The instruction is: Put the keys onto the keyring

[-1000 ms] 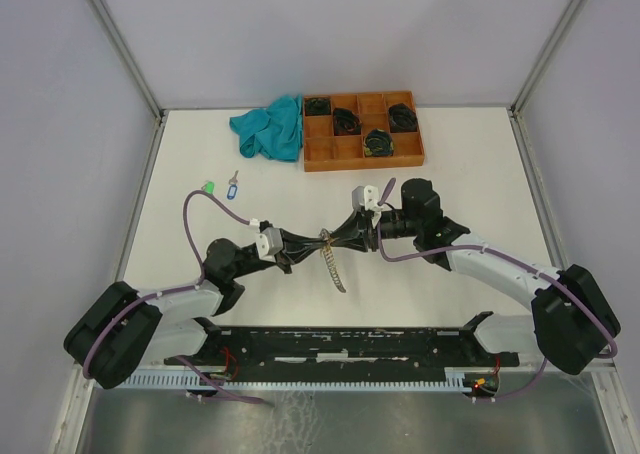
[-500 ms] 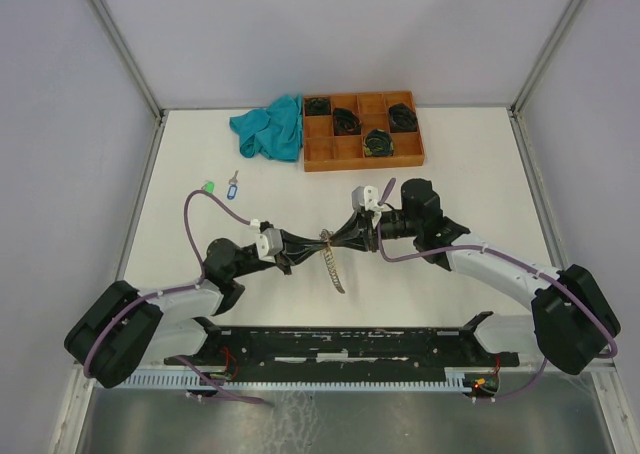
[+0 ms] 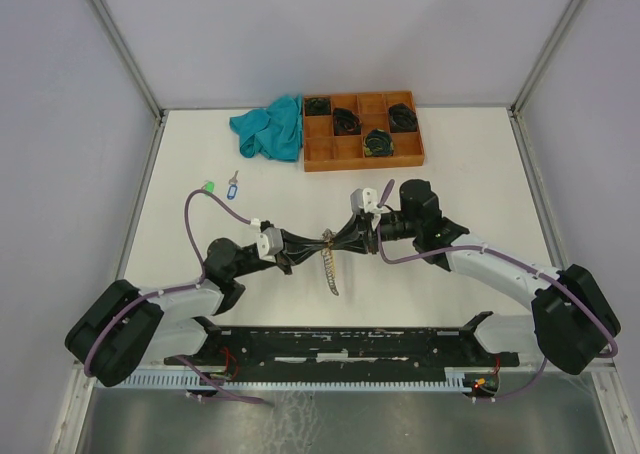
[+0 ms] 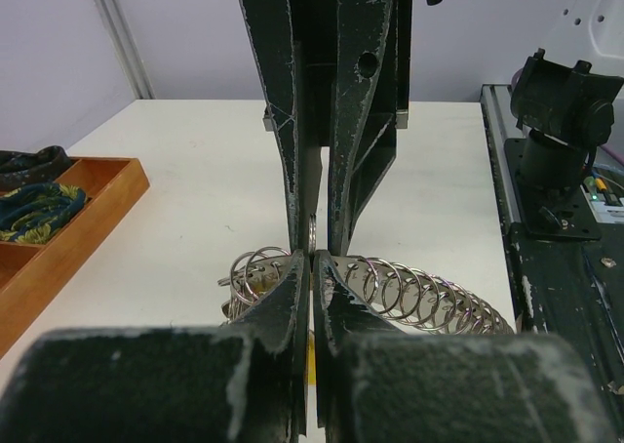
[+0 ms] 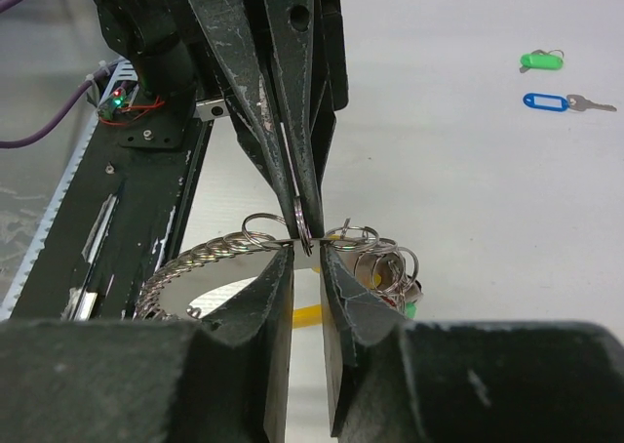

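Note:
The keyring (image 3: 328,269) hangs above the table where my two grippers meet, its thin silvery loop strung with many small rings (image 4: 419,292). My left gripper (image 4: 310,262) is shut on the loop. My right gripper (image 5: 307,253) faces it tip to tip; its jaws stand a narrow gap apart, with the loop's wire and one small ring edge-on at the tips. A bunch of tagged keys (image 5: 390,272) hangs on the keyring. A green-tagged key (image 3: 208,186) and a blue-tagged key (image 3: 232,186) lie loose on the table at the left.
An orange-brown compartment tray (image 3: 320,164) with black coiled bundles stands at the back, with a teal cloth (image 3: 270,127) to its left. A black rail (image 3: 340,344) runs along the near edge between the arm bases.
The keyring's hanging tail has swung slightly to the left. Both grippers have stayed together at the same spot, and the right jaws have narrowed a little.

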`<action>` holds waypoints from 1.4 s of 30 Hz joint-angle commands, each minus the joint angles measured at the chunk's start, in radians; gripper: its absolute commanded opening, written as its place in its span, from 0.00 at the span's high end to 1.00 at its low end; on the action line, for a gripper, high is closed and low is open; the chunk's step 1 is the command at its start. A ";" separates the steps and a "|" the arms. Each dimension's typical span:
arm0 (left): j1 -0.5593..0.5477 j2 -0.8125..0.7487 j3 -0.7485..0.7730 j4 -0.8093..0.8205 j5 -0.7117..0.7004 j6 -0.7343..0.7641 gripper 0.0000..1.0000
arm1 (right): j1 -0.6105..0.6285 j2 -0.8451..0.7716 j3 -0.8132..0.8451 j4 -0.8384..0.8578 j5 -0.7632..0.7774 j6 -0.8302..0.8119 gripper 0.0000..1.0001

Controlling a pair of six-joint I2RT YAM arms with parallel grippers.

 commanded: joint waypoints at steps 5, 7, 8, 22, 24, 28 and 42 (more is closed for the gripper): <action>-0.002 0.003 0.038 0.074 0.022 -0.025 0.97 | 0.007 -0.009 0.049 0.018 -0.035 -0.008 0.78; -0.002 0.013 0.043 0.068 0.038 -0.027 0.97 | 0.007 -0.011 0.049 0.018 -0.032 -0.009 0.79; -0.001 0.014 0.046 0.067 0.044 -0.028 0.97 | 0.009 -0.012 0.049 0.018 -0.029 -0.010 0.79; -0.002 -0.004 0.075 -0.054 0.082 0.017 0.97 | 0.008 -0.028 0.080 -0.081 -0.021 -0.077 0.88; -0.001 -0.004 0.082 -0.085 0.088 0.032 0.97 | 0.007 -0.029 0.091 -0.097 -0.022 -0.086 0.89; -0.001 0.003 0.089 -0.113 0.100 0.042 0.97 | 0.007 -0.028 0.109 -0.139 -0.023 -0.113 0.94; -0.001 -0.030 0.122 -0.292 0.067 0.118 0.71 | 0.060 0.025 0.345 -0.731 0.131 -0.403 0.99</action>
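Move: The small upright ring on the keyring's metal plate is nipped at the tips of the left fingers, about 1 cm to the right of that hand. From the right hand it lies roughly 1 cm to the left, between slightly parted fingertips. From the right hand, the metal plate's middle hangs some 5 cm back, level sideways and 3 cm lower; the yellow key tag hangs about 4 cm straight below. The small ring is handed over: the right fingers shut on it as that hand eases about 1 cm down and to the right, then comes back up, its fingertips tipping down some 10 degrees. The left hand sinks about 2 cm, edging to the right, and only after the right has shut do its fingers part and let go. ##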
